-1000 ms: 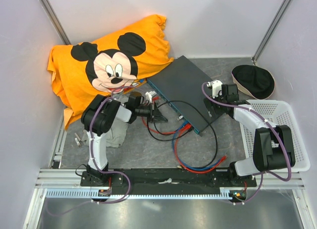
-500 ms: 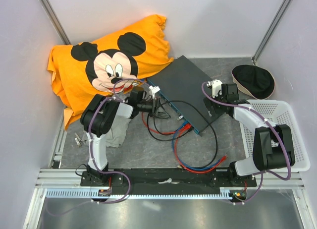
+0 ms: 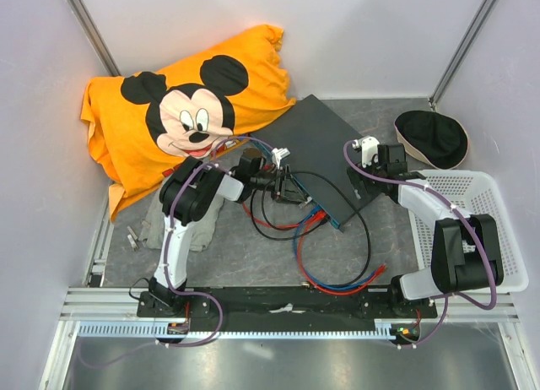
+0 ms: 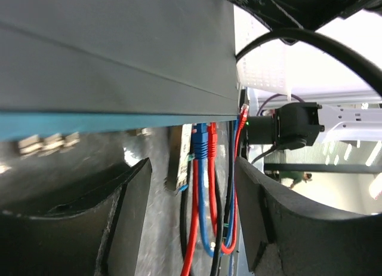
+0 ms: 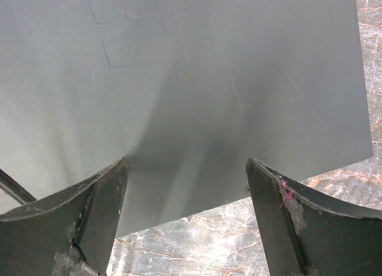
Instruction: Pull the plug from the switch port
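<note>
The switch (image 3: 325, 145) is a flat dark grey box lying at an angle, its teal socket face (image 3: 295, 186) turned to the lower left. Red and blue cables (image 3: 314, 221) run to that face near its lower end. In the left wrist view the teal face (image 4: 89, 122) runs along the left, with a blue plug (image 4: 202, 138) and a red plug (image 4: 212, 132) ahead. My left gripper (image 3: 291, 187) (image 4: 191, 216) is open and empty beside the teal face, the cables showing between its fingers. My right gripper (image 3: 359, 186) (image 5: 186, 186) is open over the switch's top (image 5: 209, 79) near its edge.
An orange Mickey Mouse pillow (image 3: 186, 103) lies at the back left. A black round cap (image 3: 432, 138) and a white basket (image 3: 485, 213) are at the right. A black cable loop (image 3: 364, 238) and red and blue cables (image 3: 337, 286) lie on the table in front.
My left gripper has moved right, from beside the pillow to the switch's teal face. The right arm and the switch have not moved.
</note>
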Available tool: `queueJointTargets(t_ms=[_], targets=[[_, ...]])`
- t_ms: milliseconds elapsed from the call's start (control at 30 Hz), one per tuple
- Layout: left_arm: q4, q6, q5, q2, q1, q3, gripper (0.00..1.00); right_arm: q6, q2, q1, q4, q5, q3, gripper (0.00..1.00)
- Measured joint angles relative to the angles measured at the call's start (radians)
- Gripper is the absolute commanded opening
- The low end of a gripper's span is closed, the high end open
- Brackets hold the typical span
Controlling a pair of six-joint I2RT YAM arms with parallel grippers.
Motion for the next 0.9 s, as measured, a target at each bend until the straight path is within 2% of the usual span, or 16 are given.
queueJointTargets(t_ms=[200,433,533,900], targets=[[-0.019,-0.001,-0.005,0.002,-0.034,0.002,0.55,0.0,0.002,0.0,0.001,0.0,0.001,0.89],[-0.05,0.001,-0.008,0.002,-0.035,0.002,0.34,-0.005,0.005,0.0,0.0,-0.001,0.005,0.89],[-0.058,0.003,-0.01,0.002,-0.032,0.001,0.29,-0.005,0.005,0.0,0.0,-0.001,0.005,0.89],[-0.111,0.061,-0.006,0.002,-0.023,0.0,0.2,-0.005,0.004,0.0,0.0,-0.001,0.005,0.89]])
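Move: The silver plug sticking out of the switch edge lies just off the left fingertips: about 1 cm back, 2 cm to the right and 1 cm below. The blue plug sits some 4 cm back and 4 cm to the right of the hand, the red plug about 5 cm back and 6 cm right; the switch's middle is about 11 cm ahead and 6 cm right. From the right hand the silver plug lies roughly 16 cm left, 5 cm back and 4 cm lower. With its fingers still pointing to the right along the switch's port edge, the left hand first slides about 1.5 cm back and 1 cm right, bringing the half-open fingers around the outer end of the silver plug, then sinks some 1.5 cm while easing back left. On the way down the fingers close from about two thirds open to a quarter and pinch the plug's end, one finger on either side, the wrist turning hardly at all. ##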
